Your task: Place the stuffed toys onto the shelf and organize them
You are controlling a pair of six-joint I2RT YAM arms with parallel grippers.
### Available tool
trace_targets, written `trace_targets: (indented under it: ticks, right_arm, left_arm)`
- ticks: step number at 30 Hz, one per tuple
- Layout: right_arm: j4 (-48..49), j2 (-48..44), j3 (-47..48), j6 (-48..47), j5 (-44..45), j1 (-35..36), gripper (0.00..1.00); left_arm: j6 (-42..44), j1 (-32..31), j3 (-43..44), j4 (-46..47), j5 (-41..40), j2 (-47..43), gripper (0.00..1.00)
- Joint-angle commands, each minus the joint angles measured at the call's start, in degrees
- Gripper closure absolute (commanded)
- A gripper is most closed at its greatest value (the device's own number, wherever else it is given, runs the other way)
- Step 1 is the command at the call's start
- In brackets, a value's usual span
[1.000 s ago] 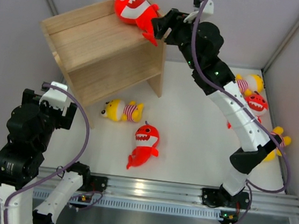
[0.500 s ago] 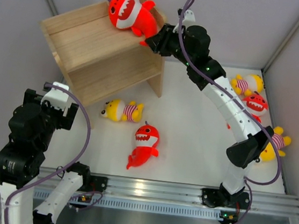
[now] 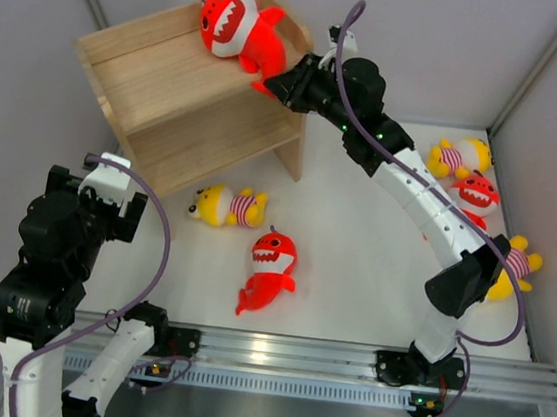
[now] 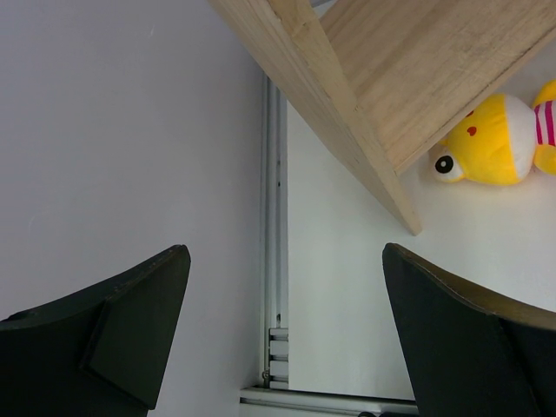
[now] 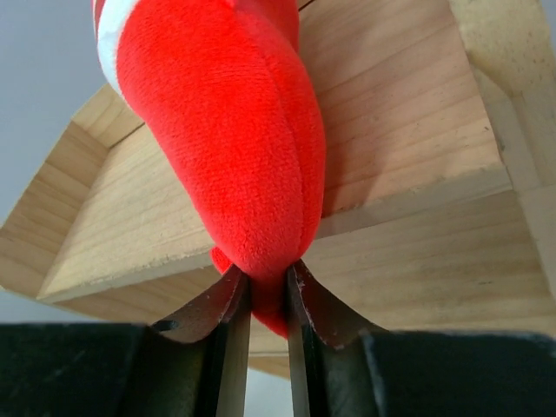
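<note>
A red shark (image 3: 234, 24) lies on the top board of the light-wood shelf (image 3: 172, 86) at the back left. My right gripper (image 3: 278, 80) is shut on its tail at the shelf's right edge. In the right wrist view the fingers (image 5: 268, 282) pinch the red tail tip, with the shark's body (image 5: 226, 148) rising over the shelf (image 5: 400, 122). On the table lie a yellow doll (image 3: 226, 206) and a second red shark (image 3: 272, 268). My left gripper (image 4: 285, 256) hangs open and empty near the shelf's left corner (image 4: 391, 78), with the yellow doll (image 4: 495, 143) beyond it.
At the right wall lie a yellow doll (image 3: 461, 156), a red shark (image 3: 476, 193) and another yellow doll (image 3: 513, 270), partly behind my right arm. Grey walls close in on three sides. A metal rail (image 3: 322, 359) runs along the near edge.
The right arm has reached further left and its jaws have narrowed onto the shark's tail. The shark has slid further onto the shelf top and turned. The left arm has barely moved.
</note>
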Motion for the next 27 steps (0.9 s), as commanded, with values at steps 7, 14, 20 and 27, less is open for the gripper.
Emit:
trace_targets:
  ticks: [7, 14, 20, 27]
  right_arm:
    - [10.0, -1.9, -2.5, 9.1, 2.1, 2.0, 0.65]
    - [9.2, -9.0, -7.4, 3.1, 6.3, 2.0, 0.16]
    - [-1.1, -14.2, -4.7, -8.8, 10.0, 1.6, 0.00]
    - [-10.2, -25.9, -15.7, -12.2, 11.0, -16.5, 0.00]
  left_arm:
    - [0.2, 0.1, -0.2, 0.4, -0.4, -0.1, 0.01]
    - [0.1, 0.1, -0.8, 0.3, -0.2, -0.2, 0.01]
    - [0.2, 0.1, -0.6, 0.4, 0.0, -0.1, 0.01]
    - [1.2, 0.1, -2.6, 0.0, 2.4, -0.4, 0.01]
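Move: The right hand still pinches the red shark by the tail at the shelf's front edge, its body already over the upper board. The spot for the shark, by the shelf's right end, lies about 7 cm ahead and 3 cm to the left, roughly level. The right side panel's top is some 7 cm ahead and 2 cm right; the yellow toy is about 11 cm back, 8 cm left and 40 cm below. From the left hand the spot is some 29 cm ahead, 22 cm right and 6 cm up. The right hand keeps its pinch on the shark's tail almost in place for a moment, rolling some 5 to 10 degrees so its left side rises, then opens the fingers wide and lets go. It then pulls away from the shark and shelf, speeding up to the robot's right by about 13 cm, rising some 5 cm and easing slightly back, while the wrist swings about 15 degrees clockwise. ##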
